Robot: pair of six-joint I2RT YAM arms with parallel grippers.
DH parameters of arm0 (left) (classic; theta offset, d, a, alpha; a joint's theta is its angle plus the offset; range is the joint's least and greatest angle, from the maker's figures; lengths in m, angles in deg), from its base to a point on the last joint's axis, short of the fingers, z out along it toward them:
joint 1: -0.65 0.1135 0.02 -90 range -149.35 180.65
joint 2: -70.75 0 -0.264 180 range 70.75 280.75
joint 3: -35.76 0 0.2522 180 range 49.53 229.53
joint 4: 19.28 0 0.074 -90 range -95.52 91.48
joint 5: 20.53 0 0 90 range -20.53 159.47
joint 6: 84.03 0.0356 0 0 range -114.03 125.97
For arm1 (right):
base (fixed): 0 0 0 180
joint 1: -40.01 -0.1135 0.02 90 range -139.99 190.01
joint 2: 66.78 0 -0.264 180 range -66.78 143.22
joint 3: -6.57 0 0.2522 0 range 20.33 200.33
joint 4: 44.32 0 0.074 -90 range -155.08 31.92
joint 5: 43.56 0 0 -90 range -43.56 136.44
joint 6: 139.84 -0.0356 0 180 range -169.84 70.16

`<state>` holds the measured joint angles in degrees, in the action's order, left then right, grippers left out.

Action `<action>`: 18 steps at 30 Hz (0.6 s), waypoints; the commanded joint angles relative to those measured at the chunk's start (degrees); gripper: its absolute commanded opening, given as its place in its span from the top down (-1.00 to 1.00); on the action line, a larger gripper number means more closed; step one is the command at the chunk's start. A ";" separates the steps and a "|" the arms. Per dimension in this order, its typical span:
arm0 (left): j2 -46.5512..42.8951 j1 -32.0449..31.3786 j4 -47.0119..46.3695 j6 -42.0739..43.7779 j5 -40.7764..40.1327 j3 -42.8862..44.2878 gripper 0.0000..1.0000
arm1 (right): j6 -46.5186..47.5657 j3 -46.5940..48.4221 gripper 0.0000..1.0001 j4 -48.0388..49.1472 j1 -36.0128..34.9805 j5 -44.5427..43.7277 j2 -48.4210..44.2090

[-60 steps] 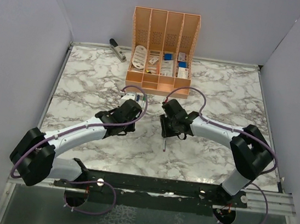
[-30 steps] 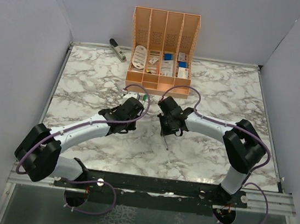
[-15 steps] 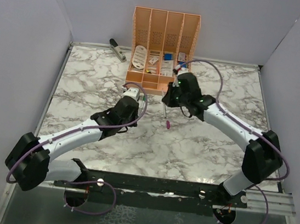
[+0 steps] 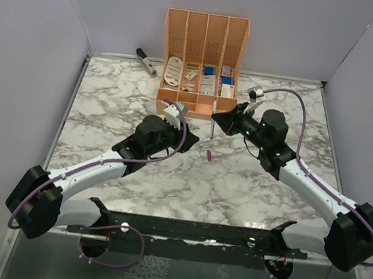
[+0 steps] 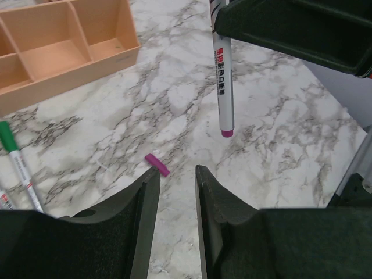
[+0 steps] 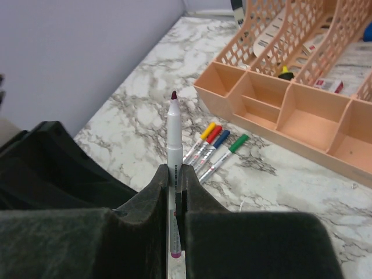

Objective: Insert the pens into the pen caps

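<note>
My right gripper point(image 6: 176, 174) is shut on an uncapped pen point(image 6: 175, 131). It holds the pen upright above the table, dark purple nib up and purple butt end down. The same pen point(image 4: 213, 117) stands in front of the organiser, and in the left wrist view the pen point(image 5: 222, 75) hangs from the right gripper point(image 4: 217, 124). A purple pen cap point(image 5: 157, 164) lies flat on the marble, also seen at purple cap point(image 4: 209, 155). My left gripper point(image 5: 177, 170) hovers high above the table, open by a narrow gap and holding nothing. The left gripper point(image 4: 178, 138) is left of the cap.
Yellow-capped point(image 6: 204, 133), red-capped point(image 6: 212, 137), blue-capped point(image 6: 219, 141) and green-capped point(image 6: 233, 147) pens lie side by side before the orange organiser point(image 6: 273, 131). The organiser point(image 4: 197, 104) stands at the back centre. A grey stapler point(image 4: 146, 62) lies to its left.
My right arm swung back and up, turning the pen from pointing down to upright. A purple cap now lies on the table. My left arm shifted towards the organiser.
</note>
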<state>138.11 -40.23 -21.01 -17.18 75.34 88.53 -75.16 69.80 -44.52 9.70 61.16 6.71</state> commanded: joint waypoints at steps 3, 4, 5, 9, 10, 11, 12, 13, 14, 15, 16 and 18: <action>4.73 0.37 -10.83 0.94 16.42 4.79 0.30 | -1.00 -5.31 0.97 14.28 -0.02 6.13 -7.18; 5.52 0.39 -10.98 0.95 17.92 5.57 0.30 | -1.24 -5.83 0.97 14.74 -0.04 6.31 -7.75; 6.02 0.42 -11.48 0.76 19.07 6.11 0.29 | -1.49 -6.19 0.97 14.96 -0.03 6.51 -8.17; 6.77 0.41 -15.02 -0.37 22.07 6.80 0.27 | -2.19 -7.21 0.97 15.57 -0.02 7.62 -9.13; 6.82 0.40 -15.55 -0.46 22.75 6.98 0.26 | -2.35 -7.39 0.97 15.70 -0.02 7.68 -9.14; 6.90 0.38 -15.96 -0.62 23.47 7.24 0.26 | -2.41 -7.41 0.97 15.77 -0.02 7.89 -9.23; 7.03 0.37 -16.31 -0.70 24.22 7.49 0.26 | -2.56 -7.42 0.97 15.86 -0.02 8.01 -9.24; 7.07 0.37 -16.58 -0.79 24.78 7.63 0.25 | -2.61 -7.42 0.97 16.02 -0.02 8.32 -9.25; 7.08 0.37 -16.79 -0.98 25.00 7.73 0.25 | -2.74 -7.40 0.97 16.20 -0.04 8.65 -9.17; 7.09 0.39 -16.99 -1.17 25.01 7.75 0.25 | -2.76 -7.26 0.97 16.16 -0.02 8.87 -9.06; 7.00 0.39 -17.15 -1.19 24.98 7.75 0.24 | -2.84 -7.17 0.97 16.08 -0.02 9.06 -8.95; 6.85 0.46 -17.50 -1.38 24.85 7.81 0.24 | -3.06 -7.07 0.97 16.05 -0.06 9.40 -8.90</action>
<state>144.88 -40.17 -34.54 -17.82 97.00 94.43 -77.41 62.72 -30.80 9.70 68.07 -1.86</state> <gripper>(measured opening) 0.377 0.050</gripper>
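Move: The upright uncapped pen that the right hand holds has its middle about 3 cm ahead of the empty left hand, 6 cm to its right and 6 cm above. The loose purple cap lies 4 cm ahead, 8 cm right and 18 cm below; the green-capped pen 12 cm ahead, 8 cm left, equally low. From the right hand, the left fingers are 3 cm back, 6 cm left, 6 cm below. Left hand, fingers open, rises and goes right about 6 cm towards the pen's tail; right lifts the held pen. ##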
